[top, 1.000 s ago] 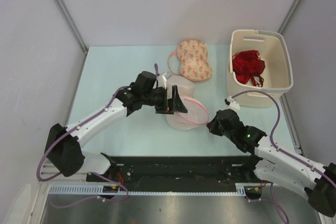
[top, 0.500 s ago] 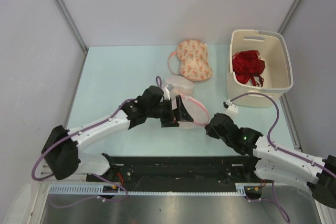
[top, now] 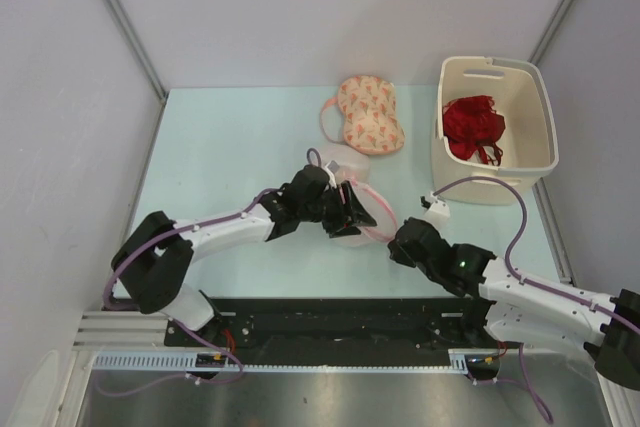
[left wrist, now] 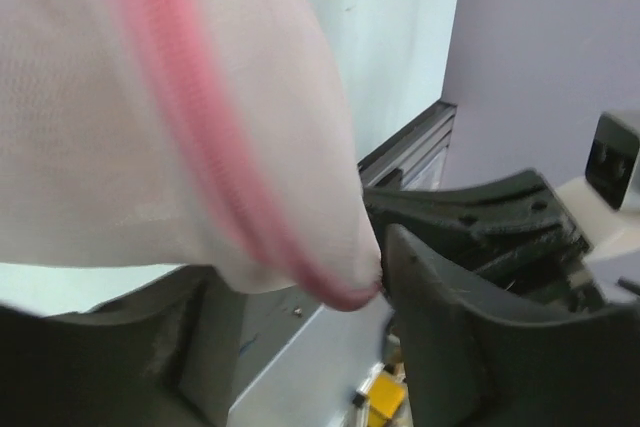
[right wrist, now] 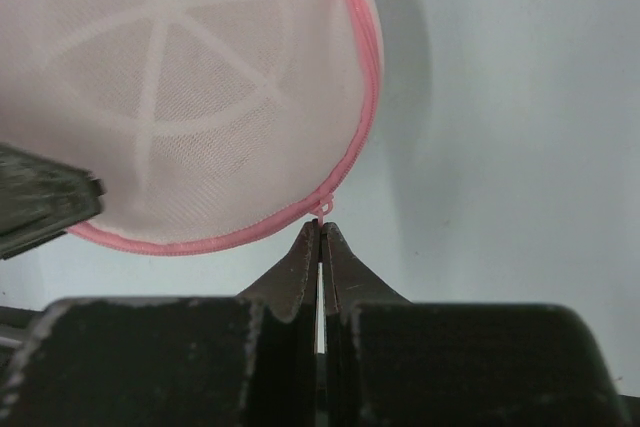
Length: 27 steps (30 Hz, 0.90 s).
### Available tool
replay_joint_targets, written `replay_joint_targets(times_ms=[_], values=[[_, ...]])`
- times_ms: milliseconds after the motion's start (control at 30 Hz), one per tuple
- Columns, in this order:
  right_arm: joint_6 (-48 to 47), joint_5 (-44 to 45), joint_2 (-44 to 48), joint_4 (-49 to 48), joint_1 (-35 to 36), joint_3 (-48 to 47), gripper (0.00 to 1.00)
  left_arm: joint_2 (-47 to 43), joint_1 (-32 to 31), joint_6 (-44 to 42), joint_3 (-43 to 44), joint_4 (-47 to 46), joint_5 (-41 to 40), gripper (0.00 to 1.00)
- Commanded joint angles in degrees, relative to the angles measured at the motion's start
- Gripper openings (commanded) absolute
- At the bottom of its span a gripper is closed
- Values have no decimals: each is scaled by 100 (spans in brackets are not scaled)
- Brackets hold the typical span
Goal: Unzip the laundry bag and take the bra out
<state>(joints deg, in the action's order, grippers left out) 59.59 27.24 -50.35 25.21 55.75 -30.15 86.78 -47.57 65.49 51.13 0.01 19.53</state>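
Observation:
The laundry bag [top: 372, 219] is a white mesh dome with pink zipper trim, near the table's middle. My left gripper [top: 352, 213] is closing on its left side. In the left wrist view the bag [left wrist: 150, 127] fills the space between the fingers [left wrist: 450, 347]. My right gripper [top: 393, 243] is at the bag's near right rim. In the right wrist view the bag [right wrist: 180, 87] is straight ahead, and the right gripper [right wrist: 321, 225] is shut on the small pink zipper pull [right wrist: 322, 209]. The peach-beige bra is hidden; I cannot make it out through the mesh.
A pink bra with red motifs [top: 368, 115] lies at the back. A cream bin [top: 545, 117] at the right holds a red lacy bra [top: 472, 127]. A pale rounded mesh piece [top: 338, 159] lies just behind the left gripper. The table's near edge rail is close.
My left gripper has moved right and toward the near edge and is now closing on the bag. The right gripper has shifted slightly left, staying at the bag's rim.

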Motion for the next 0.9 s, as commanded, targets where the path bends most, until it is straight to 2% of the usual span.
replay_joint_targets(times_ms=[0,33,67,133,300,333,500,567,700,833,867], values=[[158,351,-2,150,156,-210,0,199,-33,121,151,-317,-90,51],[167,378,25,203,156,-210,0,190,-33,113,134,-326,-90,42],[184,404,51,256,165,-210,0,164,-33,113,108,-326,-64,19],[150,527,156,423,156,-210,0,102,-24,34,90,-231,16,0],[-780,256,604,363,-432,-79,0,5,186,-457,54,-45,594,0],[-1026,90,788,266,-842,52,0,40,317,-546,89,103,961,0],[-2344,-1386,1194,-830,-2031,545,0,32,529,-871,-16,-238,1755,1],[-2496,-1756,1133,-1192,-2426,799,0,-3,565,-959,10,-308,1922,0],[-2584,-1986,738,-1650,-2718,871,0,-100,617,-1126,151,-117,2020,0],[-2593,-2074,938,-1494,-2674,774,0,-170,618,-1267,300,209,1888,0],[-2584,-1970,1035,-1362,-2666,730,5,-170,618,-1363,370,306,1810,0]])
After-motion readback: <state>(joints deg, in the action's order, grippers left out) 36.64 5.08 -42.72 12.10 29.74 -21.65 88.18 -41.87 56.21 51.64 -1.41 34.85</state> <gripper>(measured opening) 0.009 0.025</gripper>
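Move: The folded pink edge of the laundry bag already lies between the left hand's open fingers, under 1 cm below their midpoint; the pink zip pull is about 7 cm to the right and 4 cm back. The second mesh bag lies some 17 cm ahead, 4 cm left and 9 cm down. The right hand already pinches the zip pull; from it the bag's mesh face is centred roughly 6 cm ahead and 6 cm left, at about its height. The left hand dips barely a centimetre and shuts its fingers from about three-quarters open, pinching the folded pink edge, then holds that spot nearly still while its wrist turns some 10 degrees clockwise. Keeping its pinch on the zip pull, the right hand waits for that grip, then draws forward and to the right about 6 cm, away from the left hand, arching up a couple of centimetres on the way and coming back down. ##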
